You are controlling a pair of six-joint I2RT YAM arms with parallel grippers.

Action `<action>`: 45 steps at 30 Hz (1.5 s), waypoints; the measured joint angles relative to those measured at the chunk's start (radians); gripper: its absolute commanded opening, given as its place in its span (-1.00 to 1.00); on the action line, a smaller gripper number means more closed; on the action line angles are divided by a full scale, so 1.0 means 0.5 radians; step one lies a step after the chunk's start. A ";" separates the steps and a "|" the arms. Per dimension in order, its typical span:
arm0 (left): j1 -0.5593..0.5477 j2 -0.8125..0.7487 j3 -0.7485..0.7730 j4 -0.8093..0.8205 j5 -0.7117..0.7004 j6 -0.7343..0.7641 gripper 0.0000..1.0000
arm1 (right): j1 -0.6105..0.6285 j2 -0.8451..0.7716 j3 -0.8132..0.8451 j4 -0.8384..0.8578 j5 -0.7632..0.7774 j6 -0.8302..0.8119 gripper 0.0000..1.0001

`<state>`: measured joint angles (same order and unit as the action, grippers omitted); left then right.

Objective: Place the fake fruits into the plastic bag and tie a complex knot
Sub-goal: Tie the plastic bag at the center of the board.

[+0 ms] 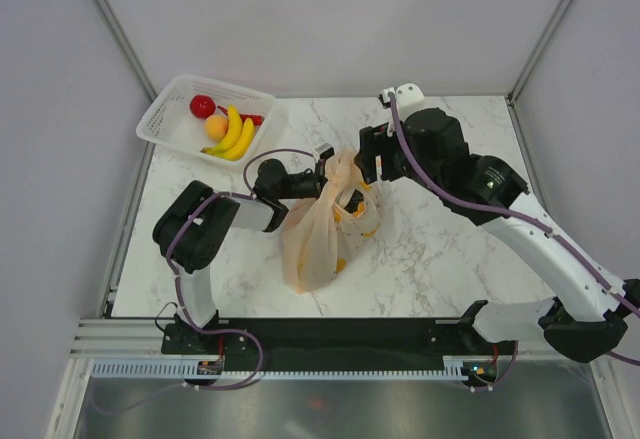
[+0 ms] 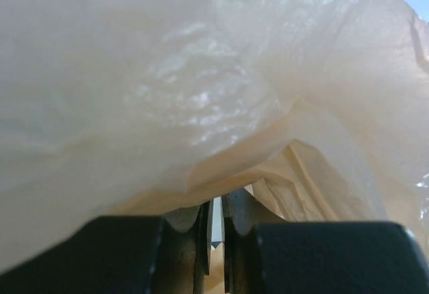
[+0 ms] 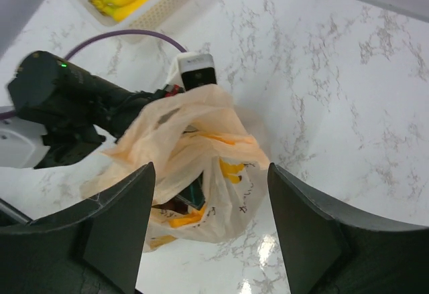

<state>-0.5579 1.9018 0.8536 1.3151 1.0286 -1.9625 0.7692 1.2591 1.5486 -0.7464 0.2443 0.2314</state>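
The peach plastic bag (image 1: 325, 224) stands in the middle of the marble table with its top looped around my left gripper. My left gripper (image 1: 321, 182) is shut and pokes through the loop of the bag; in the left wrist view the film (image 2: 201, 93) drapes over the nearly closed jaws (image 2: 218, 208). My right gripper (image 3: 210, 173) hovers open just above the bag (image 3: 201, 153), with nothing between its fingers. The orange-yellow patches are print on the bag, and the dark thing showing in it is my left gripper's fingertips. Bananas (image 1: 234, 134), a red apple (image 1: 202, 106), a peach (image 1: 215, 127) and a red chili (image 1: 255, 119) lie in the basket.
The white lattice basket (image 1: 163, 126) stands at the table's back left corner. The left arm's purple cable (image 3: 127, 36) loops over the table between basket and bag. Grey walls enclose the table on three sides.
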 measured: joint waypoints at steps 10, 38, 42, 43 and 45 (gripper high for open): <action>0.000 0.000 0.000 0.000 -0.002 0.000 -0.72 | 0.275 0.216 0.282 -0.060 -0.019 0.044 0.46; -0.002 0.006 0.000 0.000 -0.004 0.000 -0.71 | 0.275 0.243 0.007 -0.082 0.033 0.144 -0.97; -0.002 0.006 0.000 0.000 -0.005 0.000 -0.71 | 0.275 0.224 -0.095 -0.082 0.050 0.143 -1.00; -0.002 0.006 0.000 0.000 -0.005 0.000 -0.71 | 0.275 0.224 -0.117 -0.080 0.052 0.143 -1.00; -0.002 0.006 0.000 0.000 -0.005 0.000 -0.71 | 0.275 0.223 -0.168 -0.082 0.054 0.144 -1.00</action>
<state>-0.5591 1.9049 0.8536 1.3151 1.0264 -1.9625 0.9070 1.3705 1.4647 -0.7872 0.2714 0.3035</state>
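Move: The bag's bunched folds beside its opening lie about 4 cm back and 5 cm left of the open right hand, roughly 11 cm below. The left fingertips, poking through that opening, are about 4 cm back, 3 cm left and 12 cm below the right hand; the left wrist housing is some 4 cm ahead, 9 cm left and 7 cm below it. From the left hand the folds lie about 2 cm to the left, level fore and aft, and 1 cm above. The bag's folds by the opening are what the right hand swings over: it first rises about 3 cm while going left and slightly back, then sinks, reaching 7 cm left. There its wide-open fingers close fully, and it keeps dropping with a drift back to the right, tipping down some 10 degrees, to end about 8 cm lower with closed tips at the folds, seemingly touching them. The left hand stays put, fingers nearly shut in the bag. ##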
